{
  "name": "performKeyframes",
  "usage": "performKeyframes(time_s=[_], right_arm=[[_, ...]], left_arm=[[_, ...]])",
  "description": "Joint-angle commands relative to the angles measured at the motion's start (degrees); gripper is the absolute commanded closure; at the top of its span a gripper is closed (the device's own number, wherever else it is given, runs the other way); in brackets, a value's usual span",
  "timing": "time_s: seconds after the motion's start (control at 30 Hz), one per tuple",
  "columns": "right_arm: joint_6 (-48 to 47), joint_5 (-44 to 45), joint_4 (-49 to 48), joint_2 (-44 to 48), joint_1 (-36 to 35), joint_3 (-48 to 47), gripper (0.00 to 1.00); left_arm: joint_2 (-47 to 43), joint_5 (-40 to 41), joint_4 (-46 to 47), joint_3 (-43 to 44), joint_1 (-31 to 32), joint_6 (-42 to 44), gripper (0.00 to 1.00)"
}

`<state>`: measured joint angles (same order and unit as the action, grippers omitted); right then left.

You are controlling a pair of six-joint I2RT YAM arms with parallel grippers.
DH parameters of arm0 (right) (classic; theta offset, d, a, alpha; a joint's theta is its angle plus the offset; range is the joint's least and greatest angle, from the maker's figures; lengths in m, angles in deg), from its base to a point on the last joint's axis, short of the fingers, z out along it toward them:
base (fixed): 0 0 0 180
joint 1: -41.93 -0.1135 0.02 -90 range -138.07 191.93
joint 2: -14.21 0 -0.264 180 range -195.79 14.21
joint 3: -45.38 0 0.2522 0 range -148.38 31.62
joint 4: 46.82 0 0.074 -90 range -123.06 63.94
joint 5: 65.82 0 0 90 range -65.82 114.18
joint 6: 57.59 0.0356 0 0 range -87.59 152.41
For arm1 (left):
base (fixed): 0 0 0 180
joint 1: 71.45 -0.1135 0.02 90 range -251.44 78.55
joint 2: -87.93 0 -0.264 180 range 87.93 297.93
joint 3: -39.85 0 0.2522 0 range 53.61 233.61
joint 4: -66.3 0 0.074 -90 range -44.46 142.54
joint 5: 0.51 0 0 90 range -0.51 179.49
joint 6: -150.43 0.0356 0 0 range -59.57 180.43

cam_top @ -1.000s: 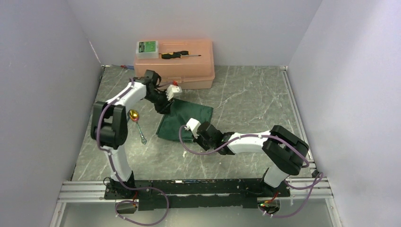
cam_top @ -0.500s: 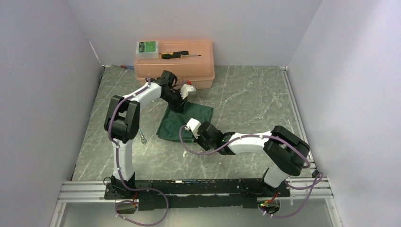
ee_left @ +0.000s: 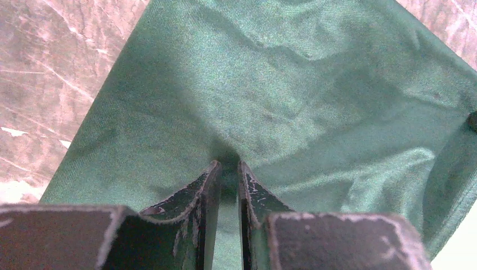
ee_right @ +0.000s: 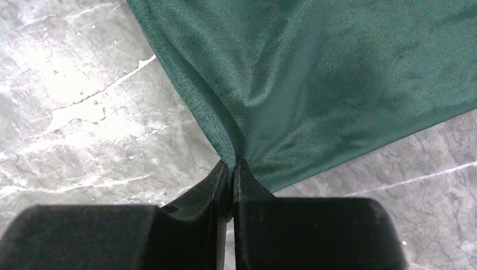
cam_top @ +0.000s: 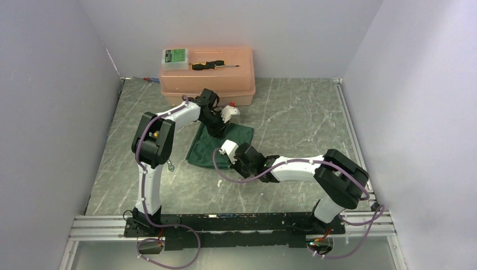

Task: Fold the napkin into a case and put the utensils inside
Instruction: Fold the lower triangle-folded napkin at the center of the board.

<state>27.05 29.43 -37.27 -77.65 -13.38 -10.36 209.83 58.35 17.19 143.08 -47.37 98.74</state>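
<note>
The dark green napkin (cam_top: 203, 149) lies rumpled on the marble table, left of middle. My left gripper (cam_top: 218, 130) comes down on its far part. In the left wrist view this gripper (ee_left: 228, 164) has its jaws nearly together, just over the napkin (ee_left: 292, 84). My right gripper (cam_top: 232, 167) is at the near edge; in the right wrist view it (ee_right: 230, 163) is shut on a corner of the napkin (ee_right: 315, 67), which stretches away from it. Of the utensils, the handle end of the gold-headed one (cam_top: 170, 165) shows beside the left arm; its head is mostly hidden.
A pink plastic box (cam_top: 225, 84) stands at the back against the wall. A small green and white case (cam_top: 175, 57) and a black-handled screwdriver (cam_top: 212, 65) lie on its lid. Grey walls close in both sides; a rail (cam_top: 236, 222) runs along the near edge.
The left arm has swung to the right, carrying its gripper from the napkin's far left corner across the cloth. Its elbow now covers most of the gold-headed utensil. The right arm has hardly moved.
</note>
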Motion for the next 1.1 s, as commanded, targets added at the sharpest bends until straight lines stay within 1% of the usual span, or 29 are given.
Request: performKeyframes(time_s=[0.0, 0.33, 0.63, 0.8, 1.07], right_arm=[[0.3, -3.6, -0.2, 1.1, 2.1, -2.7, 0.97], [2.2, -13.3, -0.8, 2.6, 8.8, -5.0, 0.98], [0.4, -23.6, 3.9, -1.5, 12.9, -10.7, 1.0], [0.4, -25.1, 3.9, -3.1, 15.2, -11.3, 1.0], [2.5, -29.0, 0.2, -6.3, 20.4, -11.9, 1.0]], left_arm=[[0.9, 3.6, 1.0, -0.6, -0.1, 1.5, 0.76], [1.2, 5.3, 0.8, -2.4, 1.4, 4.3, 0.76], [1.8, 5.8, 0.0, -2.2, 2.1, 5.5, 0.76], [2.0, 5.7, -0.9, -1.9, 2.2, 6.7, 0.76], [2.4, 6.4, -1.7, -1.9, 2.7, 9.0, 0.77]])
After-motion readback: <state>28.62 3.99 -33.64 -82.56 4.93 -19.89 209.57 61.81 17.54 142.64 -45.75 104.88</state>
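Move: The right fingers already pinch the napkin's near right corner; the middle of the napkin lies about 10 cm ahead and 5 cm to the left of them, roughly at their height, its far right corner some 19 cm ahead and 8 cm right. The left fingertips already rest on the cloth, with that middle about 4 cm back from them. The spoon is roughly 18 cm left and 8 cm back of the left hand. Keeping its pinch on the napkin's corner, the right hand carries it about 6 cm forward towards the spot pinned by the left fingers, arching up some 4 cm and sinking back most of that, while the wrist turns about 20 degrees to point the fingers more to the left. The left hand stays put, its nearly shut fingertips still holding the cloth down. ##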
